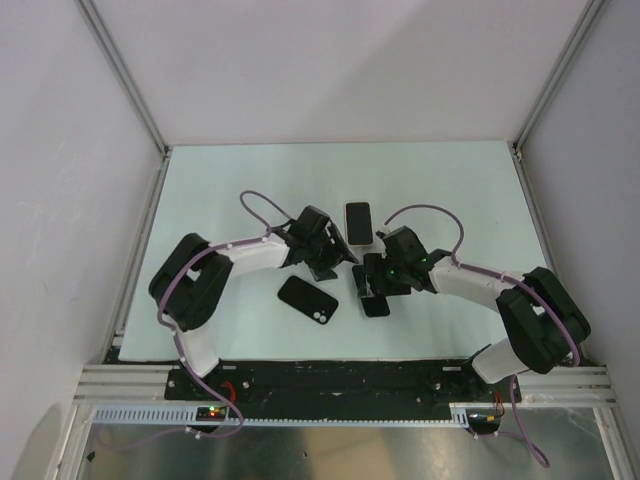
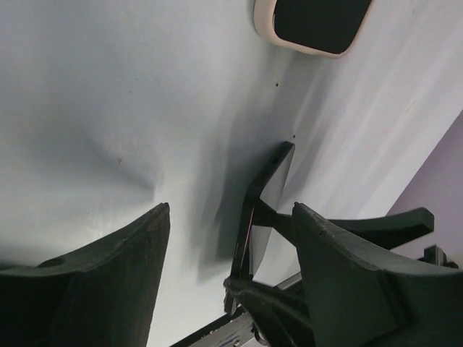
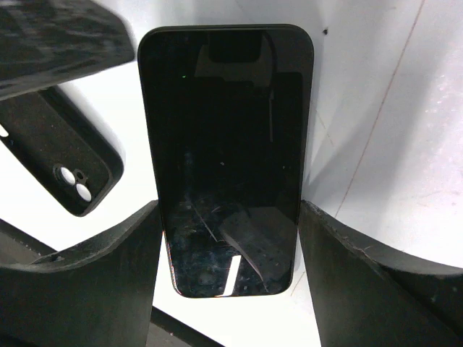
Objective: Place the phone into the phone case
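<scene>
My right gripper (image 3: 228,210) is shut on the black phone (image 3: 224,144), one finger on each long side, screen towards the camera. In the left wrist view the phone (image 2: 264,210) shows edge-on, raised off the table in the right gripper's fingers. My left gripper (image 2: 230,208) stands open just in front of it, the phone's edge lying beyond the gap and apart from both fingers. The black phone case (image 1: 308,300) lies flat on the table, left of the right gripper (image 1: 372,288) and below the left gripper (image 1: 338,260). The case's camera holes (image 3: 72,184) show in the right wrist view.
A second phone in a cream case (image 1: 358,222) lies screen up just behind both grippers, and its corner (image 2: 315,25) shows in the left wrist view. White walls with metal posts (image 1: 130,90) enclose the pale table (image 1: 450,200). The two arms nearly meet at mid-table.
</scene>
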Robot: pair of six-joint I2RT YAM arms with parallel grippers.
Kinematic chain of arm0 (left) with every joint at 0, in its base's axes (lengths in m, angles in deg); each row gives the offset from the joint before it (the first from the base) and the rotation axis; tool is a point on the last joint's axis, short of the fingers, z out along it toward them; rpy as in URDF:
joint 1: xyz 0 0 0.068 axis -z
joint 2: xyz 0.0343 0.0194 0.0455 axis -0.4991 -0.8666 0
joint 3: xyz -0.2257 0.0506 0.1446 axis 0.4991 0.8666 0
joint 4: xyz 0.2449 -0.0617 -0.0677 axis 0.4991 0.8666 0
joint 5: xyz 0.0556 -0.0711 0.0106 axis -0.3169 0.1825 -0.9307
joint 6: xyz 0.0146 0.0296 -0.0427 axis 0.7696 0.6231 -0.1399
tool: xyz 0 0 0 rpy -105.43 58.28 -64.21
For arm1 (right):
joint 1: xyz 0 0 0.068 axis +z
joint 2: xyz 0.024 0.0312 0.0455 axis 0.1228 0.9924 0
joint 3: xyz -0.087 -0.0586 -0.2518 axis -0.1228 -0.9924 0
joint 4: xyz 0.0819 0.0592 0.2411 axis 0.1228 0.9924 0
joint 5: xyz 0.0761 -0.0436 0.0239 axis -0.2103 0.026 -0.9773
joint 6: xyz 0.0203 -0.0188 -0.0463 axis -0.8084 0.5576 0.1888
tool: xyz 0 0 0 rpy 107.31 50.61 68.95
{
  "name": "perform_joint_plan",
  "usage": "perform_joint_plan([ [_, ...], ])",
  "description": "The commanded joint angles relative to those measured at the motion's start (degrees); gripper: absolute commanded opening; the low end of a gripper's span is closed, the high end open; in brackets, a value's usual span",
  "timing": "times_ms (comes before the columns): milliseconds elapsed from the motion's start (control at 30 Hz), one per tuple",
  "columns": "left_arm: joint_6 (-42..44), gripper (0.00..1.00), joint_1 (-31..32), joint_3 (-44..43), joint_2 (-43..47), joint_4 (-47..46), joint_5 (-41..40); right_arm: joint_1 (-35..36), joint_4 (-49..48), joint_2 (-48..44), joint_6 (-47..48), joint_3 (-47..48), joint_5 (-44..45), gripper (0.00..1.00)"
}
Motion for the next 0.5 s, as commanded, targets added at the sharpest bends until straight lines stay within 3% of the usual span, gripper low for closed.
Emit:
perform_joint_plan([
  [0,-1.8,0.71,1.35,-4.06,-3.64,-1.71,1.82,1.29,5.88,2.56,-2.05,-3.83,-1.85,0.49],
  [467,-2.06,0.39,3.23,-6.66,-9.34,-1.79,4.2,1.57,4.41,3.23,-2.22,-4.21,-1.45,0.49],
])
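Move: The left hand, still empty, goes for the phone in the right gripper: the phone's middle is about 7 cm to this hand's right, 4 cm back and 2 cm lower. The phone in the beige case lies some 14 cm ahead and 4 cm to the right, the empty black phone case roughly 9 cm back and 9 cm to the left, both about 6 cm below. From the right hand, the held phone's middle is about 2 cm ahead, level with the fingers. Still pinching the phone by its two long edges, the right hand holds almost in place, easing barely a centimetre to its left. The left hand closes in on the phone's forward left part, going about 3.5 cm right and 2.5 cm down and slowing, while its fingers narrow from wide to under half open, one passing over the screen side; whether they touch can't be seen. ##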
